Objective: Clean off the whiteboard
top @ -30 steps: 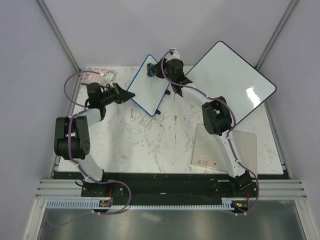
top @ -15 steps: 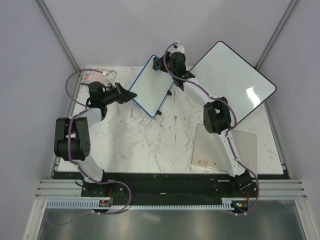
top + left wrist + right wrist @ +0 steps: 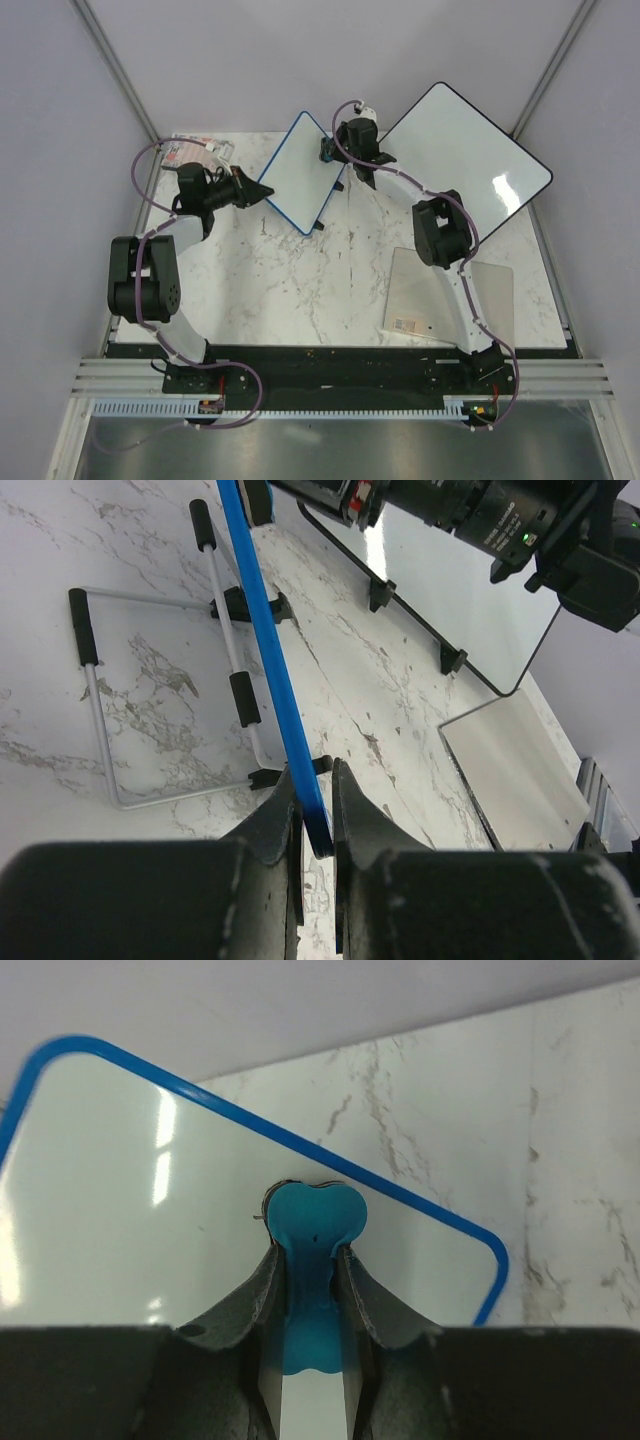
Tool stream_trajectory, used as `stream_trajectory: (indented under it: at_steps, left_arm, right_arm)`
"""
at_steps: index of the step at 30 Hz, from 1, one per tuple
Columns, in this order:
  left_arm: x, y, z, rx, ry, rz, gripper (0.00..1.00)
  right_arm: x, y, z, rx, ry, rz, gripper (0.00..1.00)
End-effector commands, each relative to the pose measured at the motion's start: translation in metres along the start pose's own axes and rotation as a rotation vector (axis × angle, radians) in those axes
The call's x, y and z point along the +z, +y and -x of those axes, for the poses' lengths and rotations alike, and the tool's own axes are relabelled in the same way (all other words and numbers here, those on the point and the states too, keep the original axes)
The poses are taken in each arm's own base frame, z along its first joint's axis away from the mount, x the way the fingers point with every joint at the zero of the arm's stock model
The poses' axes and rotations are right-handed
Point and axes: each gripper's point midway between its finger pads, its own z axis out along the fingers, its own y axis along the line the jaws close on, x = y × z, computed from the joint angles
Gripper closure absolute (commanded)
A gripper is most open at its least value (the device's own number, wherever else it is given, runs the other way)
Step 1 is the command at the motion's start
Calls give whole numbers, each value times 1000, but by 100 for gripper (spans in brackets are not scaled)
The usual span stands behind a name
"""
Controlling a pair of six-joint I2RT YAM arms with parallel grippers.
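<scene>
The small blue-framed whiteboard [image 3: 300, 170] stands tilted at the back middle of the table. My left gripper [image 3: 262, 190] is shut on its near left edge; in the left wrist view my fingers [image 3: 312, 780] pinch the blue frame [image 3: 265, 630]. My right gripper [image 3: 328, 152] is shut on a teal eraser [image 3: 315, 1218] and presses it against the board's white face [image 3: 130, 1210] near the far right corner. My right gripper's jaws [image 3: 312, 1250] squeeze the eraser's waist. No scribbles show on the part of the face in view.
A larger black-framed blank whiteboard [image 3: 465, 165] leans at the back right, also in the left wrist view [image 3: 450, 590]. A beige sheet with a barcode label [image 3: 450, 295] lies at the front right. A packet [image 3: 195, 152] lies at the back left. A wire stand [image 3: 160, 710] rests behind the small board.
My right gripper has moved the eraser rightward across the far part of the small board. The left gripper keeps its hold on the frame.
</scene>
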Motion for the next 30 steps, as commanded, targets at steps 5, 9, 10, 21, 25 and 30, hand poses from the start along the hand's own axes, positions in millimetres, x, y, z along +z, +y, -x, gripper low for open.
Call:
stream_trajectory:
  at_steps: [5,9,10,21,25,30]
  left_arm:
    - [8,-54,-36,68,142,-226,98]
    - [8,-58,-32,74,132,-227,98]
    - [7,-59,-30,77,130,-230,98]
    - [-6,-64,-18,64,99,-212,98]
    - [-5,-62,-15,57,83,-195,98]
    - [-4,-58,-13,38,70,-162,98]
  right_arm:
    - [-49,-14,-44,-53,107,-10,100]
    - [-89,6,-6,-63,15,28,100]
    - [-96,1,-12,-65,24,17,100]
    - [-179,-1,-2,-108,20,4,100]
    - [-201,-19,-13,-112,41,-34,100]
    - [-236,-43,-42,-152,150,-96,100]
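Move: The right gripper holds the blue eraser at the upper right part of the small whiteboard; that board's middle lies about 8 cm back, 5 cm left and 4 cm lower. A large whiteboard centres roughly 32 cm to the right, 3 cm back and 8 cm below. From the left gripper, clamped on the small board's left corner, the board's middle is some 6 cm ahead and 10 cm right, 1 cm lower; the eraser is 13 cm ahead, 14 cm right and 1 cm higher. Draw the right gripper, still gripping the eraser, back about 18 cm and right some 8 cm, first down the sloping board towards its lower right edge, then rising clear of the board and sinking slightly at the end. Once that stroke is under way, keep the left grip and pull the board's corner about 4 cm back and 3 cm right, turning it roughly 10 degrees clockwise. ##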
